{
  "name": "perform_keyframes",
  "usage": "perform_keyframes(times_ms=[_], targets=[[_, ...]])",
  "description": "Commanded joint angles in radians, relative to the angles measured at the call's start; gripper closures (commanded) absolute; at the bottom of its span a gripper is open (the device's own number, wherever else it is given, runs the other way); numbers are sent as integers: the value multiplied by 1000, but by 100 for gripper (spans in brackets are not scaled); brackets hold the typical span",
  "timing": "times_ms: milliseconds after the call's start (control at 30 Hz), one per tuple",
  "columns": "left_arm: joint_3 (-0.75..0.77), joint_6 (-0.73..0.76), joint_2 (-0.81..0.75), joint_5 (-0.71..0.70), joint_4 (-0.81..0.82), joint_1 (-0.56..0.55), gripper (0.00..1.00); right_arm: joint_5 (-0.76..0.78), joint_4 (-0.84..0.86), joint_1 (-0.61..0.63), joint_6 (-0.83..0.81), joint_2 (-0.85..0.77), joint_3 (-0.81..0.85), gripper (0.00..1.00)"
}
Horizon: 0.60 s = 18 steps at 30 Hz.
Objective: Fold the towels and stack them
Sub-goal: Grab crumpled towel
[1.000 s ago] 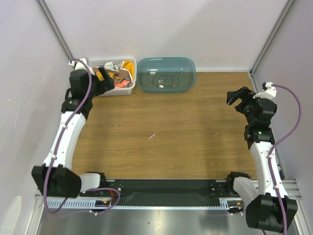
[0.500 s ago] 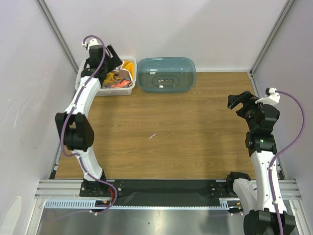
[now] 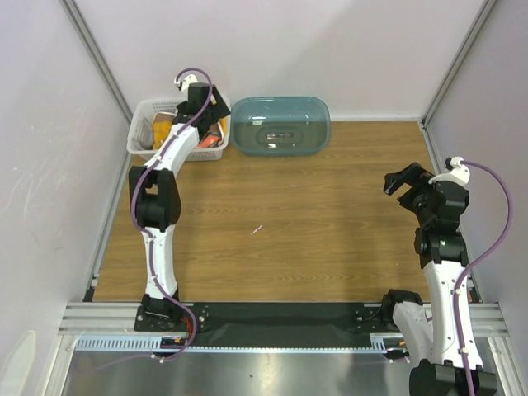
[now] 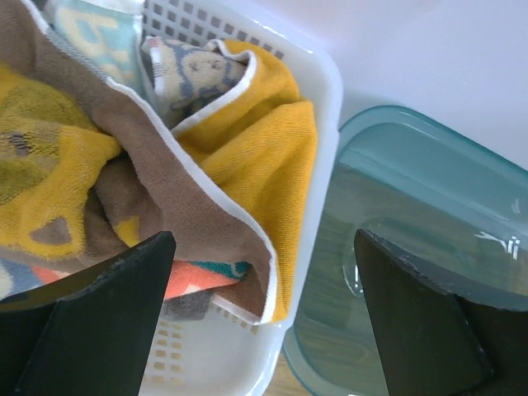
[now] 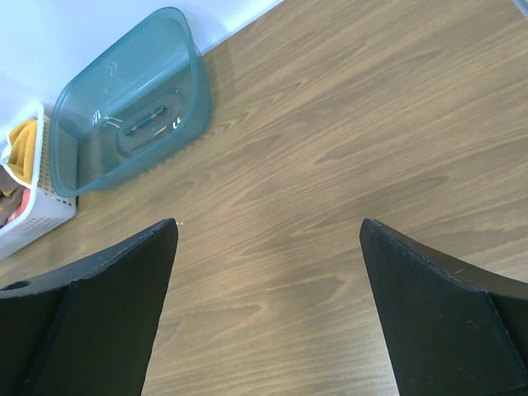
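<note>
The towels (image 4: 157,186) lie bunched in a white lattice basket (image 4: 328,91). A brown one with white edge and patterns is on top, with other printed cloth under and behind it. In the top view yellow, orange-red, brown and grey patches of the towels (image 3: 159,132) show past the arm. My left gripper (image 4: 262,239) (image 3: 209,112) hangs open just above the basket's right end, its jaws spanning the towel's corner and the basket rim, holding nothing. My right gripper (image 3: 404,180) (image 5: 268,223) is open over bare table at the right, far from the basket.
A translucent teal oval tub (image 3: 280,125) (image 4: 429,206) (image 5: 124,107) stands right next to the basket (image 3: 142,140) at the back of the wooden table (image 3: 289,223). White walls close in the left, back and right sides.
The left arm has stretched out and swung its gripper from the basket's left end to its right end. The right arm has hardly moved.
</note>
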Motion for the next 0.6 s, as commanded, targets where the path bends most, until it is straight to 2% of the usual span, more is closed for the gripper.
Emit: perform_keyframes(times_ms=[0,133,167,267,433,533,567], targets=[[48,-20,4,-107,48,4,4,23,-27,-1,-23,-38,41,0],[43,-17,33,-114,68,4,6,43,-40,-1,-38,-48,44,0],[43,-17,38,-108,78,4,11,45,-45,-1,-37,-48,50,0],[49,-20,58,-100,96,1,17,45,-59,-1,-32,-56,53,0],[76,-12,79,-114,84,-1,19,62,-77,-1,-34,-75,54,0],[79,-2,72,-114,94,1,45,68,-79,-1,-39,-87,54,0],[83,0,69,-117,90,-1,64,69,-79,-1,-37,-88,54,0]])
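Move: The white-hemmed end of the brown towel lies in the basket about 2 cm ahead of the left hand, 2 cm to its left and 4 cm below. The yellow towel along the basket wall is roughly 6 cm ahead, 1 cm left and 5 cm down. The teal tub's middle sits some 17 cm to the left hand's right, level fore and aft and 12 cm lower. From the right hand the brown hem is about 33 cm ahead, 50 cm left and 11 cm below. Easing left and a little forward first, then sinking about 3 cm in all onto the brown towel's hemmed end, the left hand turns some 5 degrees counter-clockwise. Its wide-open fingers close about halfway around the white hem, most quickly at the very end, and begin to pinch the cloth. The empty right hand draws back not quite 2 cm, fingers still open. ##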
